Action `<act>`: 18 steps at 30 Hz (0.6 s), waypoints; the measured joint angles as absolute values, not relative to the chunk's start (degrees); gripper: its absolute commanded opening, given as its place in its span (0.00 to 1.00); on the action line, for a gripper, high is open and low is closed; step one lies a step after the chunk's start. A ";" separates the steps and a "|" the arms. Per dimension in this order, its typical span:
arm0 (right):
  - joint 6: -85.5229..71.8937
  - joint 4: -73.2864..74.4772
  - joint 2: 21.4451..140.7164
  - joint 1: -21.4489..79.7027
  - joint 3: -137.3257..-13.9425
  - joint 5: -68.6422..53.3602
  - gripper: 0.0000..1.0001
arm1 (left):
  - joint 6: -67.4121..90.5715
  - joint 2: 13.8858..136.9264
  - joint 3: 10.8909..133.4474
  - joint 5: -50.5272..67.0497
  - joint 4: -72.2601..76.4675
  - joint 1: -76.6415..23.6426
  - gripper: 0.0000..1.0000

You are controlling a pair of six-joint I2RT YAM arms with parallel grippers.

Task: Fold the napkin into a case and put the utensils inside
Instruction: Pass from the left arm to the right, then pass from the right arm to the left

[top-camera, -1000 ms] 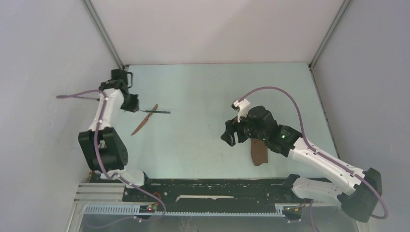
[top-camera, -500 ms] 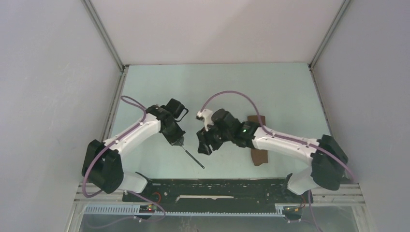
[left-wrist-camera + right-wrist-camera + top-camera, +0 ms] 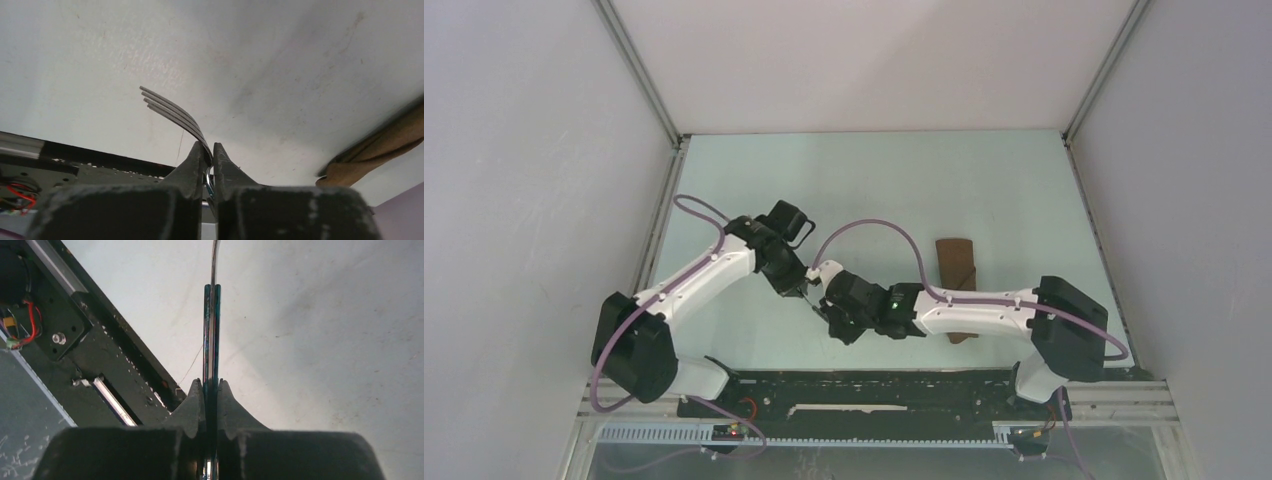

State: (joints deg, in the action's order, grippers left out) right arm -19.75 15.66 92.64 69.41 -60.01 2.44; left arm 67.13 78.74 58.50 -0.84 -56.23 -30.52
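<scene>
Near the middle of the table both grippers hold the same fork. My left gripper (image 3: 210, 152) is shut on its neck, and the silver tines (image 3: 167, 111) stick out past the fingertips. My right gripper (image 3: 210, 386) is shut on the dark handle (image 3: 211, 330), seen edge-on. In the top view the left gripper (image 3: 804, 291) and the right gripper (image 3: 826, 309) almost touch, and the fork is largely hidden between them. The brown napkin, folded into a narrow case (image 3: 955, 260), lies to the right, partly hidden under the right arm.
A black rail (image 3: 874, 385) with wiring runs along the table's near edge, close under the grippers. Grey walls and metal posts (image 3: 639, 75) enclose the pale table. The right arm's forearm (image 3: 974, 305) stretches low across the table's front right.
The left arm carried the fork from the far left to the middle. The right arm swung left from the case, and its open jaws shut on the fork's handle.
</scene>
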 measured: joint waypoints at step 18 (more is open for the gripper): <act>-40.18 -11.66 71.29 42.98 -37.91 -32.45 0.00 | 54.68 45.21 46.02 14.50 -13.41 -30.44 0.97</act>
State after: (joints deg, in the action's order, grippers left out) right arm -40.18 -11.66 71.29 42.98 -37.91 -32.45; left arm 54.68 45.21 46.02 14.50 -13.41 -30.44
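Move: Both hands already pinch the fork, the left at its neck and the right on its handle; its middle is about 2 cm back and 2 cm right of the left hand, and 2 cm ahead and 3 cm left of the right hand. The folded napkin lies roughly 24 cm right, 5 cm ahead and 8 cm below the right hand. Left hand opens wide, freeing the fork, and rises about 19 cm; right, still pinching, lifts it 9 cm and rightward. ##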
